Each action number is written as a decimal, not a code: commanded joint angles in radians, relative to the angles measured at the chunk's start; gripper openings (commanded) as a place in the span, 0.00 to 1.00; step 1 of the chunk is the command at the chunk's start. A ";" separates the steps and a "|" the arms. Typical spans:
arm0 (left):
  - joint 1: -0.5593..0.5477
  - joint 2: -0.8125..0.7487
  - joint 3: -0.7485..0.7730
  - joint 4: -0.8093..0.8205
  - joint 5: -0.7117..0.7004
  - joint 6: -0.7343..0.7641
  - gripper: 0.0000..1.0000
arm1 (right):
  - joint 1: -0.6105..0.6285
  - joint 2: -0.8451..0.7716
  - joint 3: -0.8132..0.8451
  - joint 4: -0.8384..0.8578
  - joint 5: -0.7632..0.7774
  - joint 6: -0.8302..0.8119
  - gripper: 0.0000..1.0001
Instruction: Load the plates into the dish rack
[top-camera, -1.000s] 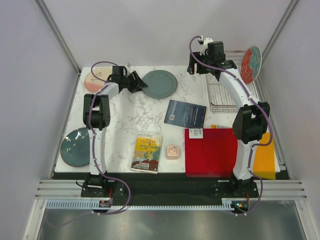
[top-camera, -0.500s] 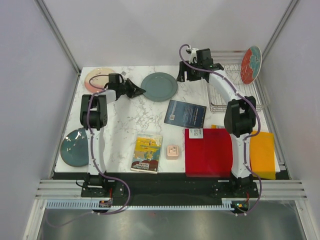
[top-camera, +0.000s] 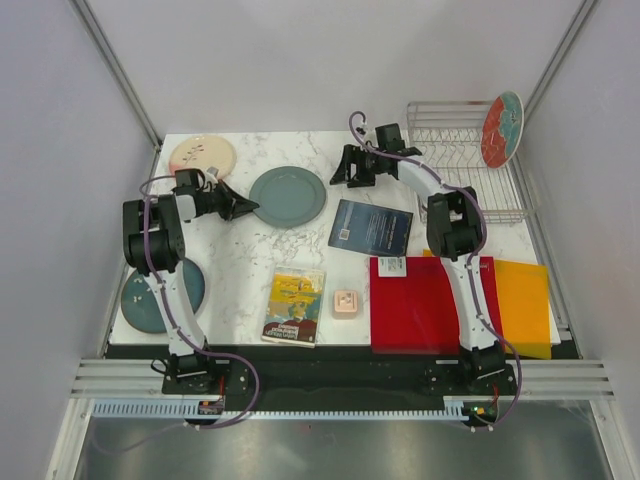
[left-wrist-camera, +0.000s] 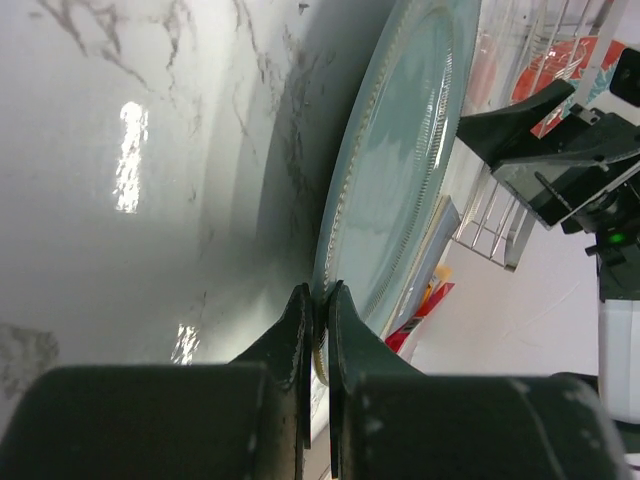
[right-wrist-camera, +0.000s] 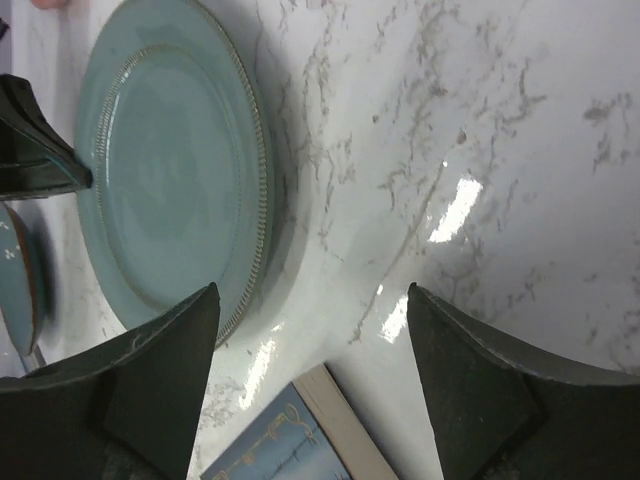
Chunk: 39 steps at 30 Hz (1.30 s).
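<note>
The grey-green plate (top-camera: 290, 196) lies on the marble table, left of centre at the back. My left gripper (top-camera: 243, 208) is shut on its left rim; the left wrist view shows both fingers (left-wrist-camera: 300, 320) pinching the rim of the plate (left-wrist-camera: 400, 170). My right gripper (top-camera: 345, 172) is open and empty just right of the plate, its fingers (right-wrist-camera: 170, 340) spread over bare marble beside the plate (right-wrist-camera: 170, 170). The red floral plate (top-camera: 502, 130) stands upright in the wire dish rack (top-camera: 455, 165). The cream-and-pink plate (top-camera: 202, 155) lies back left. The dark teal plate (top-camera: 152, 298) lies front left, partly behind my left arm.
A dark blue book (top-camera: 371, 228) lies right of the grey-green plate and shows in the right wrist view (right-wrist-camera: 290, 440). A yellow book (top-camera: 295, 306), a small pink block (top-camera: 346, 302), a red mat (top-camera: 422, 303) and an orange sheet (top-camera: 523, 305) lie near the front.
My left gripper has drawn the grey-green plate left and towards the front. My right arm has swung from the rack to the left and down, beside the plate.
</note>
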 joint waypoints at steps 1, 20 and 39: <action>-0.001 -0.037 -0.004 -0.046 0.000 0.083 0.02 | 0.016 0.060 0.086 0.107 -0.084 0.102 0.82; -0.102 0.155 0.137 0.327 0.217 -0.142 0.02 | 0.071 0.221 0.005 0.268 -0.395 0.383 0.67; -0.061 0.198 0.165 0.416 0.357 -0.168 0.60 | 0.065 0.161 0.101 0.350 -0.337 0.397 0.00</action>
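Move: The plate in play, blue-grey and still pinched by its left rim, has its middle about 11 cm to the right of the left hand and 3 cm farther out, about level in height. From the right hand, open and empty, that middle lies some 17 cm left, 6 cm back and 3 cm below. The dark blue book lies about 17 cm back from the right hand and 8 cm to its right; the peach plate sits 14 cm left of the left hand and 15 cm farther out. The blue-grey plate is handed across: the left hand, keeping its pinch, carries it about 4 cm right, then eases 3 cm forward while turning some 20 degrees. The right hand reaches 5 cm left to the plate's right rim, then sinks 2 cm and backs slightly as it rolls its left side up and tips down, closing to pinch that rim; only then do the left fingers open. ##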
